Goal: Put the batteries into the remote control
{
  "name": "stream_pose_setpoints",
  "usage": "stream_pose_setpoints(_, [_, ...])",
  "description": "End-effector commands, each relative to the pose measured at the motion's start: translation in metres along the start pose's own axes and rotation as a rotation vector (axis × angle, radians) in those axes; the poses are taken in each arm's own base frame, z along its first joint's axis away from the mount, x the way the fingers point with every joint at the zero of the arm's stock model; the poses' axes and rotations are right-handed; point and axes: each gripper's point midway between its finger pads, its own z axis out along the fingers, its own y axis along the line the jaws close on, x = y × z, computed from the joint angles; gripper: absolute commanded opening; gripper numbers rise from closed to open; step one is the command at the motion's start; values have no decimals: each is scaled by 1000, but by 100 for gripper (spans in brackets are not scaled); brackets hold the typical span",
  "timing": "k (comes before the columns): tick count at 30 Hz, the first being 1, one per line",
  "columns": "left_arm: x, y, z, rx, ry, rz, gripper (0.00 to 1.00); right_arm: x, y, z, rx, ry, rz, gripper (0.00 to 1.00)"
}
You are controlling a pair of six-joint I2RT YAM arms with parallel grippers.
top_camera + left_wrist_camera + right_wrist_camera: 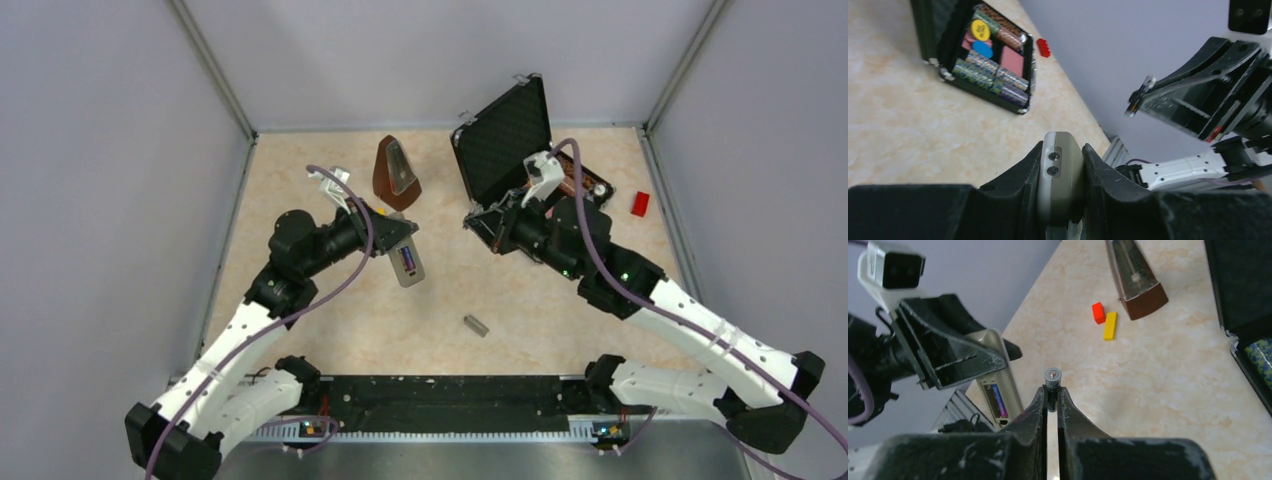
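Observation:
My left gripper [1062,150] is shut on the remote control [1064,172], which it holds above the table by its sides. From above, the remote control [406,264] shows its grey back with the compartment open. One bluish-purple battery [407,262] lies inside it. That purple battery [999,402] also shows in the right wrist view, in the remote control [1007,375]. My right gripper [1052,390] is shut on the dark grey battery [1052,378], whose end sticks out past the fingertips. It hovers to the right of the remote, near the case [505,140].
An open black case [955,80] of poker chips stands at the back right. A brown metronome [395,172] is at the back centre, with a red block [1098,312] and a yellow block [1110,325] beside it. A small grey cover piece [475,325] lies mid-table, and a red brick [640,203] far right.

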Motion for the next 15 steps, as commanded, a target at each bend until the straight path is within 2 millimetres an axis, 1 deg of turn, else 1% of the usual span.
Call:
stream_pose_setpoints(1, [-34,-60,10,283,-65,-24,0,0,54,8,-255,60,-218,0])
stream_pose_setpoints(3, [-41,-65,18,315,-70,-58,0,0,67,13,-277,83,-272,0])
stream_pose_setpoints(5, [-51,-69,24,325,-88,-97,0,1,81,18,-326,112,-313,0])
stream_pose_setpoints(7, [-58,-70,30,323,-97,-137,0,2,89,23,-347,121,-337,0])
stream_pose_setpoints(11, [-67,-72,32,331,-130,-164,0,-6,95,26,-355,99,-374,0])
stream_pose_setpoints(15, [-70,-63,31,274,-164,-163,0,-17,93,29,-322,57,-369,0])
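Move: The remote's open battery bay, held out by the left gripper, is about 13 cm left of the right hand, 5 cm back and some 6 cm below. From the right hand, the grey cover lies 8 cm back, 3 cm right; the metronome stands 30 cm ahead, 19 cm left. The battery in the right fingers is about 13 cm right of the left hand, level fore and aft, 3 cm above. Sweep the right gripper about 8 cm left towards the remote, swinging it some 20 degrees counter-clockwise and easing up at the end, with the battery still pinched. Meanwhile keep hold of the remote with the left gripper and raise it about 5 cm, carrying it right and a little forward and rolling its left side down, so the bay meets the battery. ##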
